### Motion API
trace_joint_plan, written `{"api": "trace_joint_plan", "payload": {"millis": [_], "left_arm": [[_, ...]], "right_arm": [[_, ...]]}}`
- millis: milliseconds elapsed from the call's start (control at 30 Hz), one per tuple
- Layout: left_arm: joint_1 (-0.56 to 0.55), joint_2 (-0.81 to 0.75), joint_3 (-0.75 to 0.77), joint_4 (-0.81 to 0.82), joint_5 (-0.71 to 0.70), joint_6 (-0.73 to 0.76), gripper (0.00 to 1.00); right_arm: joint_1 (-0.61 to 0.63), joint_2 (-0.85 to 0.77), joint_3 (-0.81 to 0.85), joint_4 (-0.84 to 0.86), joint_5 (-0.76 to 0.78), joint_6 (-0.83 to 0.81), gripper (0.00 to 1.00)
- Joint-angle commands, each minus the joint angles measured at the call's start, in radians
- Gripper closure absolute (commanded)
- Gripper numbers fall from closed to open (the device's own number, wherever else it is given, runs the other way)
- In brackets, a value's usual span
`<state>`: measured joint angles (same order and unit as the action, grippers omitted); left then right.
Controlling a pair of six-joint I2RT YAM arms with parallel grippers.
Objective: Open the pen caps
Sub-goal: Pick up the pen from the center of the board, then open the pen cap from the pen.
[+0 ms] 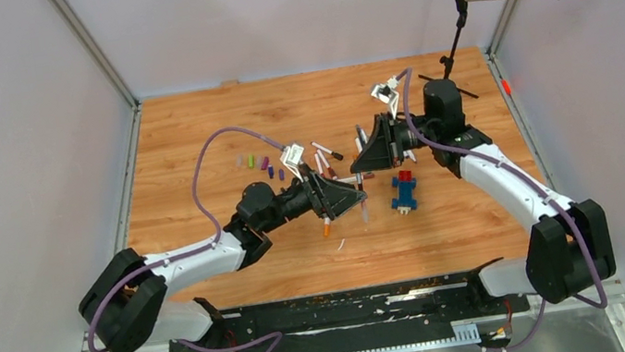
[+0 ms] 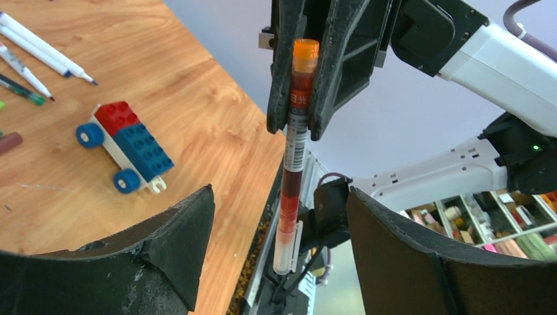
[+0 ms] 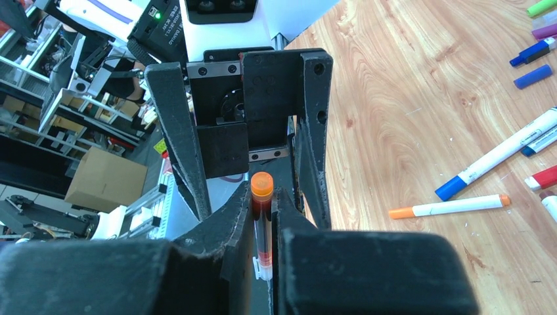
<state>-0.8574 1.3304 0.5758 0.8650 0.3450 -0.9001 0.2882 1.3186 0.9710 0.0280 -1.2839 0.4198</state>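
Observation:
A pen (image 2: 292, 151) with an orange end and red ink hangs upright between the two arms. My right gripper (image 3: 265, 203) is shut on its upper part, just below the orange end. A clear clipped cap (image 2: 287, 249) sits on the pen's lower end. My left gripper (image 2: 281, 190) is open, its jaws wide on either side of that lower end without touching it. In the top view the grippers meet over the table's middle, left (image 1: 359, 197) and right (image 1: 360, 169). Several loose pen caps (image 1: 258, 163), green, purple and blue, lie in a row at the left, with some also showing in the right wrist view (image 3: 533, 75).
A blue-and-red toy block car (image 1: 403, 190) stands just right of the grippers. Loose pens (image 1: 324, 154) lie behind them and an orange-tipped pen (image 1: 327, 225) lies in front. A microphone stand (image 1: 456, 33) rises at the back right.

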Motion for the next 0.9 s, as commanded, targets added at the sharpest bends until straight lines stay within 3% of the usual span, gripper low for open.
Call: {"api": "trace_joint_plan", "payload": {"millis": [0, 267, 600, 700, 800, 867], "left_arm": [[-0.010, 0.012, -0.006, 0.071, 0.053, -0.032, 0.21], [-0.038, 0.041, 0.008, 0.050, 0.029, -0.039, 0.32], [-0.054, 0.137, 0.003, 0.177, 0.062, -0.133, 0.58], [-0.056, 0.169, 0.010, 0.210, 0.081, -0.156, 0.70], [-0.057, 0.192, 0.010, 0.237, 0.109, -0.173, 0.92], [-0.057, 0.202, 0.005, 0.244, 0.125, -0.179, 1.00]], "right_arm": [[-0.004, -0.027, -0.007, 0.073, -0.013, 0.039, 1.00], [-0.017, -0.033, -0.027, 0.070, 0.033, 0.048, 1.00], [-0.032, -0.038, -0.048, 0.098, 0.069, 0.084, 1.00], [-0.037, -0.036, -0.049, 0.102, 0.070, 0.083, 1.00], [-0.048, -0.027, -0.042, 0.108, 0.070, 0.086, 1.00], [-0.053, -0.010, -0.028, 0.110, 0.059, 0.083, 1.00]]}}
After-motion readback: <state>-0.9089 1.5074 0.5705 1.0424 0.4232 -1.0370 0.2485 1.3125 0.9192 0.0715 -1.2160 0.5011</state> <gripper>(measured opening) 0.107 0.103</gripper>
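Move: The right gripper already holds the upright-slanting red-inked pen near its orange end; the clear cap hangs some 7 cm back and 5 cm below that hand. From the open left hand the cap lies about 4 cm back, 2 cm to the right and 2 cm lower. Down on the table, some 20 cm below the left hand, the toy car is about 13 cm ahead and 12 cm right, the orange marker roughly 10 cm ahead and 7 cm left. The left hand slides down, to the right and back, roughly 4–5 cm in all, towards the pen's clear-cap end, turning about 10 degrees so its right-pointing fingers swing backward, and closes from wide open until the fingertips pinch the cap. Meanwhile the right hand keeps its grip near the orange end and carries the pen some 2 cm forward, with a little down and to the right, turning slightly clockwise. ##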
